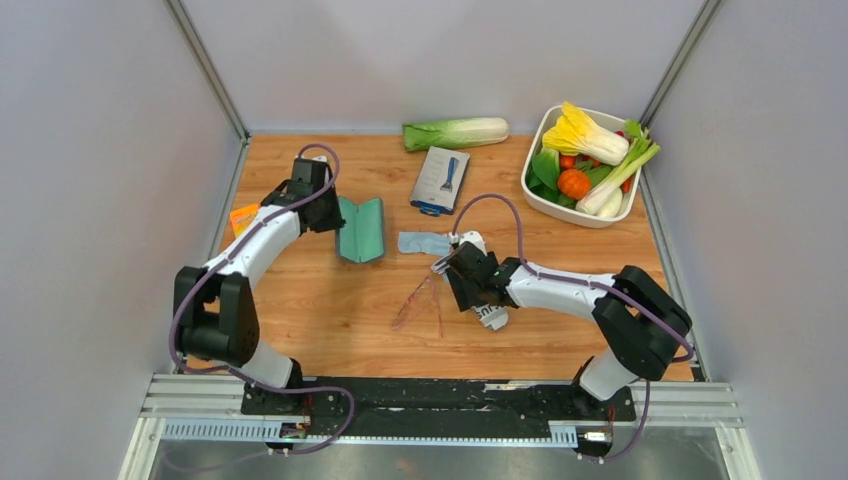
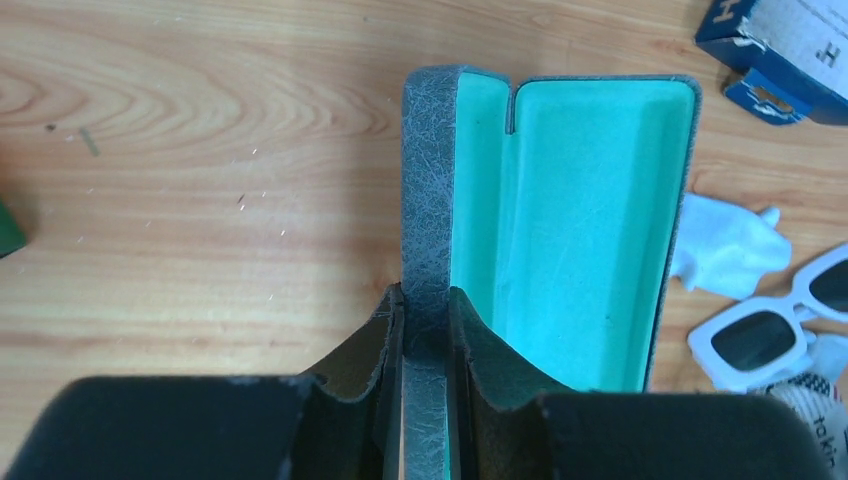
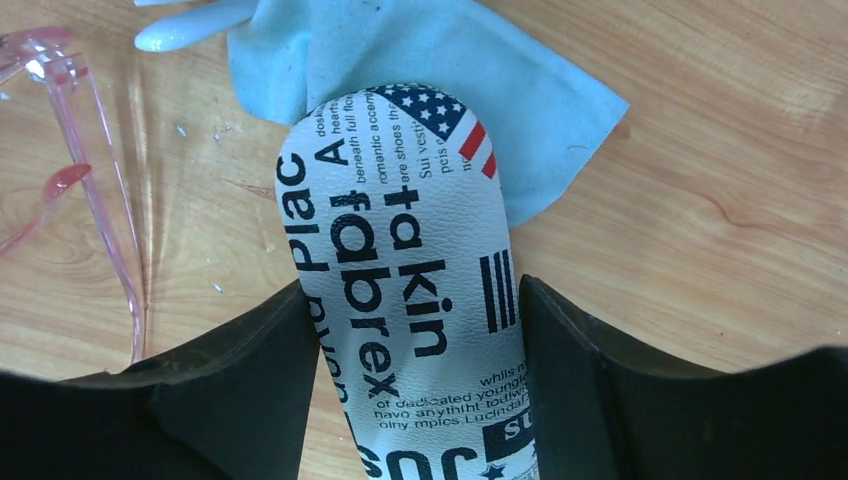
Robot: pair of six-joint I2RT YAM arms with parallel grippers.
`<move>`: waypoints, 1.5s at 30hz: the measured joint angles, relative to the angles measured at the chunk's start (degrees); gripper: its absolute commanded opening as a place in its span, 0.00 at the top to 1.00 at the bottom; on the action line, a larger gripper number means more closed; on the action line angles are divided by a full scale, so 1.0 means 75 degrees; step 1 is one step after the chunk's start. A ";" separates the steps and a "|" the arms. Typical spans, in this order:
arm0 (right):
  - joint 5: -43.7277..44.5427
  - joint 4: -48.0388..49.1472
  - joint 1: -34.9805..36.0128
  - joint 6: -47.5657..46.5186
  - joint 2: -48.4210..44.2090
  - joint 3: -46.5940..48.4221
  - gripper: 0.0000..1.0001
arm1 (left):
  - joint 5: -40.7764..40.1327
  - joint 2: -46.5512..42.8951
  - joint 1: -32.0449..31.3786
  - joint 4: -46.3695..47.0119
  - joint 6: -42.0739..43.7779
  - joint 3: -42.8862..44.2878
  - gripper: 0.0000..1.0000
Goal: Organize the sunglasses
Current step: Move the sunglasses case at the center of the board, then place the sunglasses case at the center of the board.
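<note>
The sunglasses (image 1: 420, 302) (image 3: 75, 180), thin pink frame and translucent lenses, lie on the table just left of my right gripper (image 1: 463, 275). That gripper (image 3: 405, 300) is shut on a white case (image 3: 400, 230) printed with black lettering, with one finger against each of its sides. The case tip rests over a light blue cloth (image 3: 480, 70) (image 1: 423, 243). My left gripper (image 1: 328, 212) (image 2: 425, 305) is shut on the left wall of the open grey case (image 2: 430, 180) (image 1: 360, 228), whose teal lining (image 2: 580, 230) faces up with nothing in it.
A white-framed pair with dark lenses (image 2: 765, 325) lies right of the grey case, beside a light blue cloth (image 2: 725, 245). A blue and white box (image 1: 440, 180), a cabbage (image 1: 455, 133) and a white dish of vegetables (image 1: 540, 205) sit at the back. Grey walls enclose the table.
</note>
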 measured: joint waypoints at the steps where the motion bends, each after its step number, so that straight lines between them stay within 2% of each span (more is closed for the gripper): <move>1: 0.0058 0.0000 -0.0015 0.0020 0.0000 0.0006 0.42 | -0.0012 -0.0233 0.0003 -0.0061 0.0020 -0.0093 0.82; 4: 0.0099 -0.0082 -0.0210 0.0076 -0.0035 0.0006 0.42 | -0.0012 -0.0968 0.0000 -0.0195 0.0029 -0.0487 0.82; 7: 0.0108 -0.0175 -0.0988 0.0131 -0.0207 0.0006 0.39 | 0.0015 -0.1547 0.0000 -0.0219 0.0015 -0.1014 0.82; 9: 0.0178 -0.0187 -0.1676 0.0181 -0.0315 0.0006 0.29 | 0.0050 -0.1839 -0.0003 -0.0248 -0.0006 -0.1373 0.82; 10: 0.0219 -0.0181 -0.1886 0.0204 -0.0323 0.0006 0.20 | 0.0058 -0.1999 -0.0012 -0.0265 -0.0026 -0.1574 0.82; 13: 0.0408 -0.0286 -0.2474 0.0262 -0.0245 0.0064 0.05 | 0.0079 -0.2425 -0.0058 -0.0423 -0.0073 -0.2046 0.82; 17: 0.0396 -0.0428 -0.2463 0.0265 -0.0181 0.0353 0.01 | 0.0073 -0.2734 -0.0131 -0.0455 -0.0154 -0.2346 0.82; 22: 0.0361 -0.0662 -0.2078 0.0379 -0.0495 0.0819 0.00 | -0.0026 -0.2809 -0.0149 -0.0329 -0.0254 -0.2634 0.82; 27: 0.0140 -0.0854 -0.0962 0.0854 -0.0903 0.1431 0.00 | -0.0306 -0.2897 -0.0149 -0.0114 -0.0350 -0.2952 0.82; 36: 0.0160 -0.0833 0.0306 0.3512 -0.0973 0.1612 0.00 | -0.0682 -0.3209 -0.0149 0.0227 -0.0385 -0.3118 0.82; 40: 0.0230 -0.0796 0.0918 0.4281 -0.0484 0.1813 0.00 | -0.0691 -0.3212 -0.0149 0.0373 -0.0382 -0.3229 0.82; 45: 0.0143 -0.0764 0.1233 0.4409 0.0632 0.2396 0.00 | -0.0612 -0.3209 -0.0149 0.0440 -0.0373 -0.3279 0.82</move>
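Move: The left hand still holds the open teal case; the pink sunglasses lie about 18 cm back and 18 cm right of it, some 10 cm lower, the flat blue cloth 17 cm right and 3 cm back. The right hand grips the printed case; free board lies about 6 cm ahead and 9 cm right, the pink sunglasses level, 14 cm left, the white sunglasses 10 cm ahead and 6 cm left. Right hand shifts the printed case about 9 cm right, releases, crosses left towards pink sunglasses; left draws teal case back. ##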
